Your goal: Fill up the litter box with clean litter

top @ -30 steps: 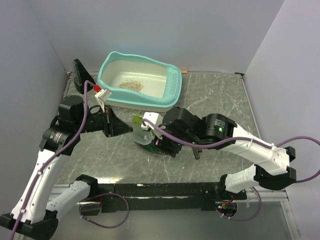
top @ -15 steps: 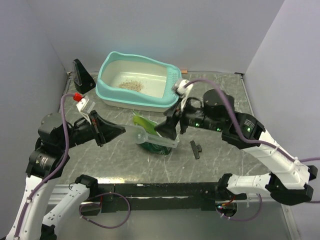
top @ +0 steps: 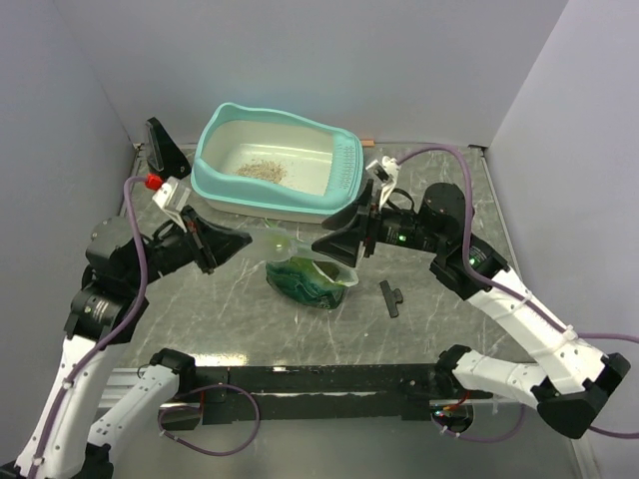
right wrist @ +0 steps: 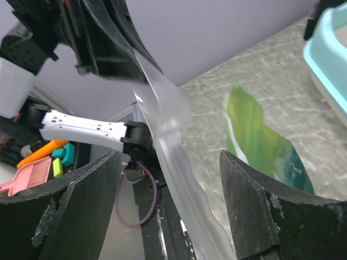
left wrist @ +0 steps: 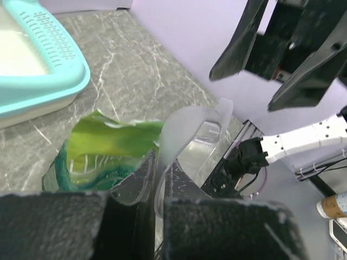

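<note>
The litter box (top: 344,175) stands at the back of the table, with a small patch of clean litter (top: 262,170) on its cream floor. My left gripper (top: 238,240) is shut on the bowl end of a translucent scoop (top: 278,242), held above the green pouch (top: 310,281). The left wrist view shows the scoop (left wrist: 190,132) pinched in my left gripper (left wrist: 160,174), the pouch (left wrist: 111,146) below it and the litter box (left wrist: 54,65) at upper left. My right gripper (top: 337,242) faces the scoop and is open. In the right wrist view the scoop (right wrist: 171,157) runs through the right gripper's (right wrist: 173,216) gap, touching neither finger.
A small black clip-like piece (top: 391,297) lies on the marble table right of the pouch. A black wedge-shaped object (top: 160,148) stands at the back left beside the litter box. Grey walls close in the left, back and right sides.
My right gripper opened, rose off the pouch and moved toward the back of the table. My left gripper lifted the scoop up and toward the litter box.
</note>
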`<state>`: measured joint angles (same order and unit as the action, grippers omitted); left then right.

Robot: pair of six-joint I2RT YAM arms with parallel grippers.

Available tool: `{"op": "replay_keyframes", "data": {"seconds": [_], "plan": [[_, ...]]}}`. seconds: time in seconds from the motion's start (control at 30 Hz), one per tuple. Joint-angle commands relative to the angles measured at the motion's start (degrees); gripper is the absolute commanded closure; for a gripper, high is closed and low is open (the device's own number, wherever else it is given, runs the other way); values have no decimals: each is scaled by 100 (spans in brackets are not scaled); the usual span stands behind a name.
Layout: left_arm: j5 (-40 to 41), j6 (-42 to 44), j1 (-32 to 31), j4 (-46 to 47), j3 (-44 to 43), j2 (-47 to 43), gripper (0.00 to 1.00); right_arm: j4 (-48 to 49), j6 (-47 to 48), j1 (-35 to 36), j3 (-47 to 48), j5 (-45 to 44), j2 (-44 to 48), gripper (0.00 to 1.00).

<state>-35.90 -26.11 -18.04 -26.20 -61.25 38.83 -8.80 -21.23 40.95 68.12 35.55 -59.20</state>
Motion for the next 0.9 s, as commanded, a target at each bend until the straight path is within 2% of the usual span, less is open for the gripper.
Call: {"op": "replay_keyframes", "data": {"seconds": [0.0, 0.2, 0.43, 0.63, 0.87], "plan": [[-162, -298, 3, 940, 87, 309, 99, 1274, -434, -473, -570, 654, 557, 20], [-382, -307, 116, 1239, 114, 538, 99, 1898, -706, -965, -1300, 892, 892, 21], [-1154, -570, 801, 1538, 342, 495, 99, 2627, -891, -1247, -1845, 954, 919, 20], [-1998, -1053, 1364, 2144, 693, 441, 99, 3093, -1005, -1326, -2144, 971, 770, 20], [-2307, -1327, 1558, 2558, 957, 441, 99, 3604, -1190, -1335, -2250, 1226, 576, 21]]}}
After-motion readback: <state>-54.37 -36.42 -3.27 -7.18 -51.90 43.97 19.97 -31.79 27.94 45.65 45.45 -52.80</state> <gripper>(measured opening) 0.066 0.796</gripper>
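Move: The right hand hovers wide open over the handle of the clear scoop: the handle's middle is about 4 cm to its left, 6 cm lower and 1 cm back. The left hand still holds the scoop by its bowl end. The green litter bag stands some 7 cm to the left hand's front, 11 cm to its right and 28 cm below. The litter box is about 35 cm ahead of that hand, 3 cm to its right and 32 cm lower. The left hand keeps its pinch on the scoop's bowl end and carries it about 4 cm forward above the bag's near side, sinking a little late on as its fingertips tip up slightly. The right hand, fingers staying wide open, backs off to the right and sinks, roughly 4 cm each way and a little forward, tips rising about 10 degrees, towards the level of the handle's free end. ##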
